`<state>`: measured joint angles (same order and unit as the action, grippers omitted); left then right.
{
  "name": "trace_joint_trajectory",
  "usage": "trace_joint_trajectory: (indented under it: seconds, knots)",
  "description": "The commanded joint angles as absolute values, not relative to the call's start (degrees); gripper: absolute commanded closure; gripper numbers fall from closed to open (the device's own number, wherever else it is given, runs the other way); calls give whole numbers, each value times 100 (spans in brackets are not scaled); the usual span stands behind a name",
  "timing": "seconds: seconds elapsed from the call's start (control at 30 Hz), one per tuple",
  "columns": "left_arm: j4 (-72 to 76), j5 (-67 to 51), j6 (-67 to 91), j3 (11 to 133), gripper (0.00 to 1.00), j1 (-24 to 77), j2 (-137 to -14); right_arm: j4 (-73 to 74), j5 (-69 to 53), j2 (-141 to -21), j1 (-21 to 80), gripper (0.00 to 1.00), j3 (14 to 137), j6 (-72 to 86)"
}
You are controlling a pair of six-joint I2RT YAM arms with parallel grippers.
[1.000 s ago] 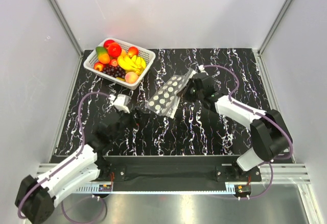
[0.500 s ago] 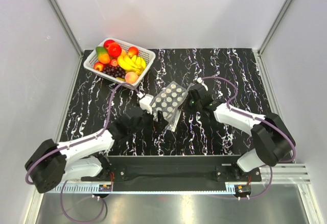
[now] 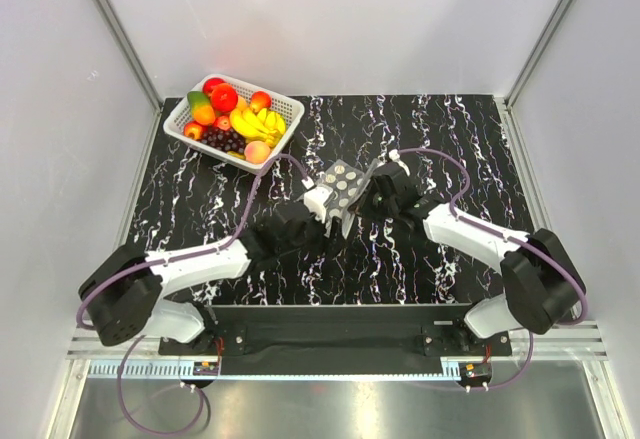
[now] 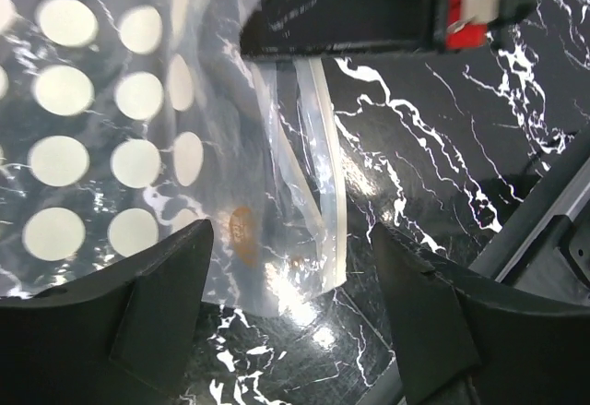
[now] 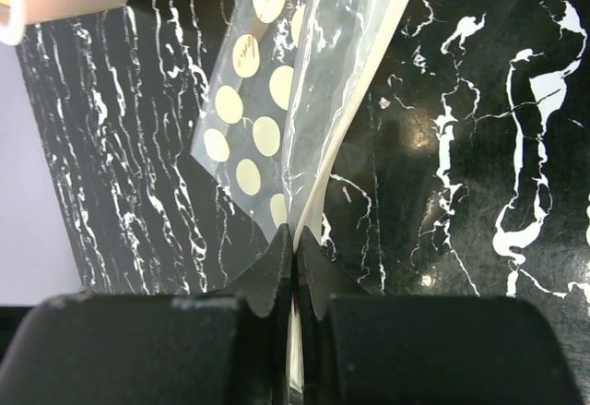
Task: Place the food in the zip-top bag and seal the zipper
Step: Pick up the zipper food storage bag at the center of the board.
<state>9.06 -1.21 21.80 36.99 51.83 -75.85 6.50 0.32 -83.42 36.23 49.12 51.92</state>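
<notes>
The clear zip-top bag (image 3: pixel 345 185) with white polka dots hangs mid-table, tilted, its lower corner near the mat. My right gripper (image 3: pixel 372 192) is shut on its mouth edge; in the right wrist view the zipper strip (image 5: pixel 361 106) runs into the closed jaws (image 5: pixel 294 239). My left gripper (image 3: pixel 322 227) is open at the bag's near corner; in the left wrist view the bag corner (image 4: pixel 277 267) and zipper strip (image 4: pixel 324 202) lie between the spread fingers (image 4: pixel 147 303). The food (image 3: pixel 232 124), grapes, peach, red and orange fruits, lies in the white basket (image 3: pixel 285 109) at back left.
The black marbled mat (image 3: pixel 420 259) covers the table. White walls and metal posts stand on both sides. The right arm's body (image 4: pixel 369 4) shows at the top of the left wrist view, close above the bag.
My left arm has swung right and forward from the near left to the bag's lower corner. The right gripper has kept hold of the tilted bag, which has stayed in much the same place.
</notes>
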Motion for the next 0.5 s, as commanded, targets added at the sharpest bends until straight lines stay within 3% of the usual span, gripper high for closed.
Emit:
trace_joint_trajectory:
  seconds: [0.0, 0.07, 0.13, 0.23, 0.27, 0.3, 0.33, 0.47]
  knots:
    - [1046, -509, 2153, 3972, 26, 5194, -7839, 712, 17, -8051, 3691, 98, 5036, 5282]
    - [1055, -589, 2145, 4034, 35, 5194, -7953, 721, 18, -8042, 3700, 98, 5062, 5282]
    - [1072, -624, 2153, 4026, 56, 5203, -7989, 764, 9, -8024, 3700, 98, 5054, 5282]
    - [1230, -624, 2180, 3912, 75, 5194, -7919, 791, -122, -8007, 3700, 96, 5054, 5256]
    - [1248, -624, 2180, 3902, 90, 5203, -7910, 782, -140, -8016, 3700, 91, 5054, 5238]
    - [1300, -650, 2180, 3885, 96, 5186, -7919, 765, -184, -8007, 3700, 87, 5045, 5186]
    - [1344, -676, 2188, 3859, 100, 5186, -7936, 773, -202, -8007, 3700, 84, 5045, 5168]
    - [1827, -1299, 2451, 3474, 100, 4835, -7875, 721, -220, -7946, 3700, 57, 4957, 5107]
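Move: The near end of the bag's zipper edge sits between the left hand's parted fingers, about 1 cm back, 1 cm to the right and 2 cm below the hand point. From that hand, the bag's dotted body is some 10 cm ahead, neither left nor right, and a little lower; the fruit basket is about 32 cm ahead and 27 cm left. From the right hand, still pinching the edge farther up, that near end is about 8 cm back, 4 cm left and slightly below. The left fingers close fully on the near end of the zipper edge and pinch it, after the hand sinks about 2 cm and eases roughly 1 cm to the right. Once they are nearly shut, the right hand, which has risen slightly and then stays almost in place, begins opening its fingers to a bit over a third and lets go of the edge. ##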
